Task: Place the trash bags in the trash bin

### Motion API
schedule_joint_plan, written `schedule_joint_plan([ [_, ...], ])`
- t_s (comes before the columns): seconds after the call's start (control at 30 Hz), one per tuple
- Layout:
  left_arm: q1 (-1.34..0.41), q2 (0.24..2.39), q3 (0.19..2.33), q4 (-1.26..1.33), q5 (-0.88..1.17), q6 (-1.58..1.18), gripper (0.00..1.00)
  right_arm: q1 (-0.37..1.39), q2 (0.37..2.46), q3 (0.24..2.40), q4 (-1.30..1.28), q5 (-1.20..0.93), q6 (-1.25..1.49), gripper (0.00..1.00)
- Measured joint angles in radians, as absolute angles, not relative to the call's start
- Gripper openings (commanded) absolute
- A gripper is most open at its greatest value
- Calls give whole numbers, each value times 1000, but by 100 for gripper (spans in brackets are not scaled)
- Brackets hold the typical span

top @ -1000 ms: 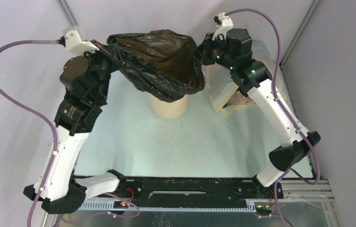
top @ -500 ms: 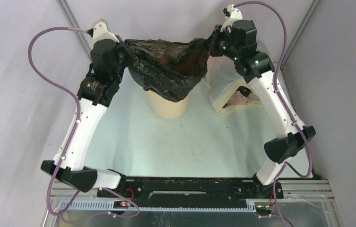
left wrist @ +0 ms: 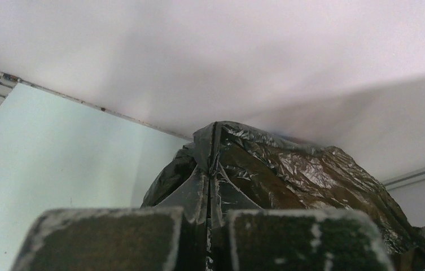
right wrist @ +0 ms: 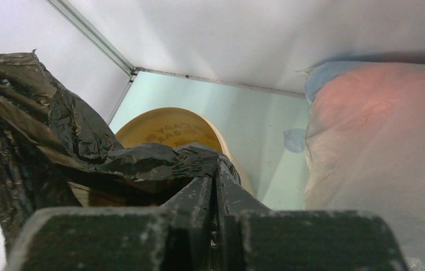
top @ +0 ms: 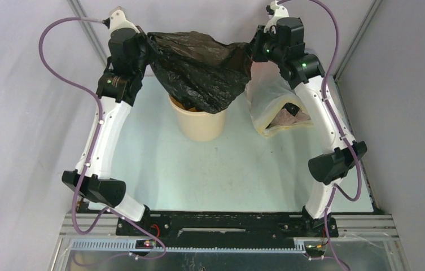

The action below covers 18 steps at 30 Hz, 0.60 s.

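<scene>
The black trash bag [top: 201, 63] hangs stretched between my two grippers above the tan trash bin [top: 201, 125], its lower end hanging over the bin's near rim. My left gripper [top: 149, 49] is shut on the bag's left edge; the bag [left wrist: 289, 175] shows in the lower middle and right of the left wrist view past the closed gripper [left wrist: 209, 169]. My right gripper [top: 252, 51] is shut on the bag's right edge. In the right wrist view the closed gripper [right wrist: 215, 169] pinches the bag [right wrist: 40, 130] in front of the bin [right wrist: 170, 129].
A large translucent whitish bag with pinkish contents [top: 277, 107] leans right of the bin, under my right arm; it fills the right side of the right wrist view [right wrist: 379, 158]. The enclosure walls and frame posts stand close behind both grippers.
Both grippers have moved back with the bag. The bag's lower end has drawn partly back from the bin's mouth, and the bin's near rim shows more.
</scene>
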<state>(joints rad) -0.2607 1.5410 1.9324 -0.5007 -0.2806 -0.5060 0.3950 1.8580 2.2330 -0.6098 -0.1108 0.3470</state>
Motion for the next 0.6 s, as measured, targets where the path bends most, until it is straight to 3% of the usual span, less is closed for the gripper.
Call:
schedule_joint_plan([
  [0.1,-259,1545,1928,-498,-279,-505,0,399,1858,2233,-613,-126,329,12],
  [0.17,-259,1545,1914,-491,-274,-506,0,403,1858,2233,-619,-133,316,19],
  [0.23,-259,1545,1898,-488,-270,-506,0,410,1858,2233,-624,-140,306,37],
  [0.27,-259,1545,1887,-487,-266,-505,0,411,1858,2233,-628,-143,302,55],
  [0.33,-259,1544,1866,-487,-258,-505,0,414,1857,2233,-635,-147,300,76],
  [0.6,-259,1491,1803,-486,-256,-497,0,430,1778,2160,-696,-139,289,97],
])
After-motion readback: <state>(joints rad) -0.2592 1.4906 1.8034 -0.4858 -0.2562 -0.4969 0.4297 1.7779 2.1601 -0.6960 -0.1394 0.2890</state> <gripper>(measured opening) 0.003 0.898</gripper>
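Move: Bin middle: about 12 cm to the left hand's right, some 5 cm ahead and roughly 30 cm below; from the right hand it is some 15 cm left, 4 cm ahead and 28 cm below. The black bag is stretched between both grippers, its body about 13 cm inward of each, level or slightly back, and some 10 cm below. The clear bag lies some 19 cm to the right hand's right, 14 cm farther out and low on the table. Back by about 4 cm and slightly down, the right hand spreads its shut fingers nearly wide, letting go of its corner of the black bag. The left hand, fingers still shut on the other corner, sinks some 4 cm towards the bin's mouth, tipping a little downward, then begins to ease back up. ##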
